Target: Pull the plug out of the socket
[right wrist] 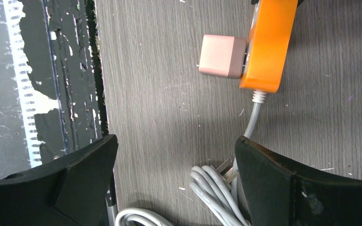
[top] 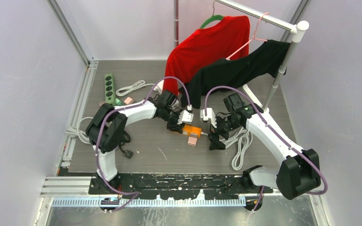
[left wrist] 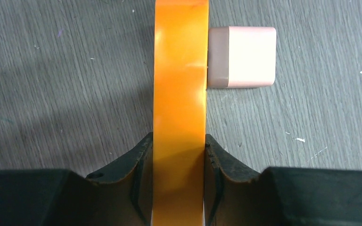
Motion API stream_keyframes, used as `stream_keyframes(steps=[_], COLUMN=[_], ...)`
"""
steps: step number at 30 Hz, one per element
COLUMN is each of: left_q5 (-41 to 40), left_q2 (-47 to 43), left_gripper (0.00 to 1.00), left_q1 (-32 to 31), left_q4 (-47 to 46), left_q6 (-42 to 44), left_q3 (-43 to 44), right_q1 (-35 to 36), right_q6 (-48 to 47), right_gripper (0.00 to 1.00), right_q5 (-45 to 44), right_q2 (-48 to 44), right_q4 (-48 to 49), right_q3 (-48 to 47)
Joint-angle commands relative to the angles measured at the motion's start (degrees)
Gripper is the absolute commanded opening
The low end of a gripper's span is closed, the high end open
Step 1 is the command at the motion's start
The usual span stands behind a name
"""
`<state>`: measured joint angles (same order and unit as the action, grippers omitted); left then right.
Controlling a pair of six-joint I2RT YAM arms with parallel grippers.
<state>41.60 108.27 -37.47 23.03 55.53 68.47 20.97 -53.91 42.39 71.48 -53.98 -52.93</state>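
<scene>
The orange socket (top: pixel 192 129) lies on the grey table, with a pink plug (top: pixel 193 140) stuck in its near side. In the left wrist view the socket (left wrist: pixel 179 84) runs up the middle and the plug (left wrist: pixel 244 56) juts from its right side. My left gripper (left wrist: pixel 179 157) is shut on the socket, both pads pressed flat against its sides. My right gripper (right wrist: pixel 176 160) hangs open just right of the socket (right wrist: pixel 268 42) and plug (right wrist: pixel 221 55), touching neither. The socket's grey cable (right wrist: pixel 252 117) runs down toward the right finger.
A coiled grey cable (top: pixel 240 146) lies under the right gripper. A green power strip (top: pixel 109 87) and a white cable (top: pixel 131 87) sit at the back left. A rack (top: pixel 283 70) holds a red shirt (top: pixel 207 44) and a black shirt (top: pixel 240 68).
</scene>
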Motion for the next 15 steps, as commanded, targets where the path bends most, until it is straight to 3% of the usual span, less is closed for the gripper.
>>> stream_keyframes(steps=[1,8,15], left_q5=[3.7,8.0,19.6], left_q2=[1.6,-1.4,1.4], left_gripper=[0.00,0.00,0.00], left_q1=[0.0,0.0,0.0], left_q4=[4.7,-0.3,-2.9], left_q6=[-5.4,-34.5,-51.8], left_q3=[2.3,-1.8,-6.2], right_q1=[-0.2,-0.3,-0.5], right_q6=[-2.3,-6.5,-11.8], right_gripper=[1.00,1.00,1.00], right_q5=[3.2,6.1,7.0], right_q2=[-2.9,-5.2,-8.1], right_q4=[-1.1,-0.8,3.2], right_q3=[-2.0,0.2,4.6])
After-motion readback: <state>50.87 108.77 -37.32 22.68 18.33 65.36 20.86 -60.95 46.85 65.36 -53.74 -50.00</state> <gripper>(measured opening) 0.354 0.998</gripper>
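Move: The left hand already pinches the left part of the orange socket; the pink plug on its near side lies about 8 cm to this hand's right and 5 cm back, at nearly the same height. From the open right hand that plug is roughly 8 cm to the left, 4 cm ahead and 7 cm below. The socket's middle is some 10 cm left and 8 cm ahead of the right hand, and the white cord bundle about 13 cm to its right, level with it. Keeping its pinch on the orange socket, the left hand draws it back about 6 cm towards the base, gathering speed, and rolls it some 40 degrees so that the outlet side turns from facing the base to facing upward, with a counter-clockwise swing mixed in. The right hand, fingers wide open and touching nothing, rises 1.5 cm and eases back about 1 cm. ##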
